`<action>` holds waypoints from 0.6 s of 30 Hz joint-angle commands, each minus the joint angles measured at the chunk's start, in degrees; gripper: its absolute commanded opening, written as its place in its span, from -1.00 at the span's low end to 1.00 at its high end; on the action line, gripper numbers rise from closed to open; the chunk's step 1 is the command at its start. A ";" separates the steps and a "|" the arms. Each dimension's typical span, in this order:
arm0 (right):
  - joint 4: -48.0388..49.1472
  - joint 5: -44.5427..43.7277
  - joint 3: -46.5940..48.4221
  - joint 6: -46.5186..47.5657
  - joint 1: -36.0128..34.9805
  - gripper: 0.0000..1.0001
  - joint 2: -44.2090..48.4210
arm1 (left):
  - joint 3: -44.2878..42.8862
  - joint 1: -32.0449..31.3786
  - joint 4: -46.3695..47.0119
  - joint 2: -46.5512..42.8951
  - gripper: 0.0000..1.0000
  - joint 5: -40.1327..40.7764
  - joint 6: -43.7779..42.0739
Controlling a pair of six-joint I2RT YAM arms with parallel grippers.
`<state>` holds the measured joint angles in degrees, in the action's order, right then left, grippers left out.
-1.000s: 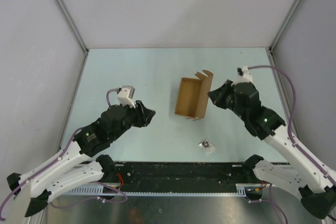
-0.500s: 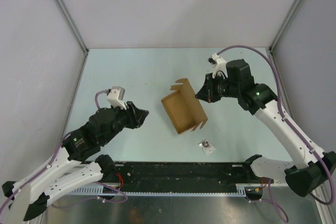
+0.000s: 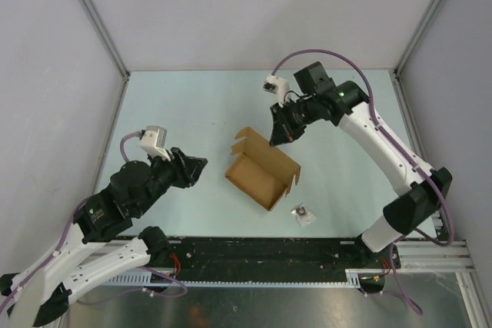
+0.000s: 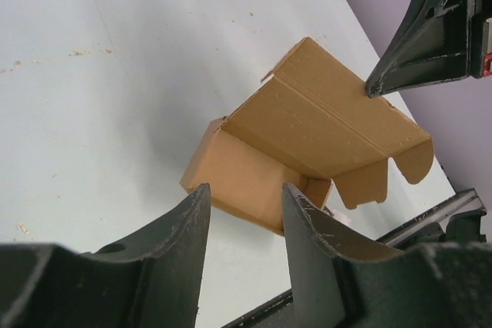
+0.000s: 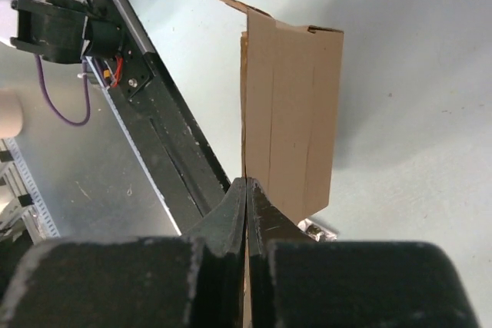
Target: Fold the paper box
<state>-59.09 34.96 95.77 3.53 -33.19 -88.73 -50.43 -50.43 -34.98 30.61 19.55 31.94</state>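
The paper box (image 3: pixel 260 172) is a brown cardboard mailer, partly folded, held skewed above mid-table with its lid flap raised. My right gripper (image 3: pixel 275 138) is shut on the far edge of that flap; in the right wrist view the thin cardboard edge runs between the closed tips (image 5: pixel 246 183) and the box (image 5: pixel 292 105) hangs beyond them. The left gripper (image 3: pixel 197 167) stands open and empty, a short way left of the box. From the left wrist view its fingertips (image 4: pixel 246 193) frame the box (image 4: pixel 323 124), apart from it.
A small white-grey square object (image 3: pixel 302 213) lies on the table just right of the box's near corner, also seen in the right wrist view (image 5: pixel 319 228). The black rail (image 3: pixel 261 255) runs along the near edge. Grey walls enclose the table on three sides.
The right gripper has swung left, carrying and turning the box leftward. The left arm has drawn back to the left and stayed open.
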 commanded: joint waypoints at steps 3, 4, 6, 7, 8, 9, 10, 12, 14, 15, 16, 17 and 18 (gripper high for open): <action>-14.09 -5.86 13.99 9.46 -5.73 -1.00 -8.90 | -3.26 0.25 -1.84 -0.73 -0.04 2.42 -2.15; -15.78 -6.22 15.49 10.17 -6.35 -0.99 -10.31 | -3.35 0.34 -1.93 -0.64 -0.04 2.51 -2.24; -19.20 -7.18 19.18 11.67 -7.23 -0.94 -14.18 | -3.36 0.25 -2.11 -0.99 -0.03 2.68 -2.41; -20.09 -7.45 20.24 12.98 -8.02 -0.93 -15.24 | -3.35 0.25 -2.28 -1.17 -0.03 2.86 -2.50; -20.45 -7.71 21.29 13.25 -8.20 -0.91 -16.73 | -3.35 0.25 -2.37 -1.25 -0.03 2.95 -2.50; -20.71 -8.58 21.65 13.43 -8.38 -0.85 -17.18 | -3.35 0.25 -2.55 -1.52 -0.03 3.04 -2.59; -20.71 -9.11 21.83 13.87 -8.64 -0.79 -17.53 | -3.27 0.25 -2.63 -1.69 -0.03 3.38 -2.59; -19.32 -10.52 21.83 13.79 -8.82 -0.45 -17.27 | -3.18 0.25 -2.90 -1.78 -0.03 3.65 -2.68; -17.73 -10.70 21.31 13.35 -8.82 -0.25 -16.57 | -3.09 0.25 -2.99 -2.05 -0.02 4.00 -2.68; -15.81 -10.62 20.61 13.08 -8.65 -0.04 -15.26 | -3.00 0.25 -2.99 -1.96 -0.02 4.18 -2.59; -14.40 -10.44 19.90 12.56 -8.30 0.02 -14.46 | -3.00 0.25 -2.99 -1.78 -0.01 4.27 -2.59; -12.91 -10.00 19.20 11.25 -7.60 0.04 -13.24 | -3.00 0.25 -3.07 -1.61 -0.01 4.62 -2.59; -9.24 -9.83 18.41 10.28 -7.07 0.07 -12.01 | -3.09 0.25 -3.07 -1.52 -0.01 4.97 -2.68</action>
<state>-74.56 25.56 114.37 15.29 -41.63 -106.52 -51.72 -50.43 -37.89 29.04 22.59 30.70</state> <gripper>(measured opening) 0.510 0.493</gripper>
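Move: The paper box already hangs by its raised lid, the lid's free edge pinched midway along in the right fingers. Its middle lies about 8 cm back, 3 cm left and 12 cm below this hand. The small clear packet is about 15 cm back, 9 cm to the right and 18 cm below that hand. From the idle left hand, the box's middle is some 18 cm to the right, about 2 cm ahead and 14 cm below. Carry the box by its lid edge with the right gripper about 4 cm to the left, then sink about 5 cm towards the table, turning the hand counter-clockwise by some 10 degrees. Start opening the fingers as the hand sinks, to about half open, so that they let go of the lid's edge. ##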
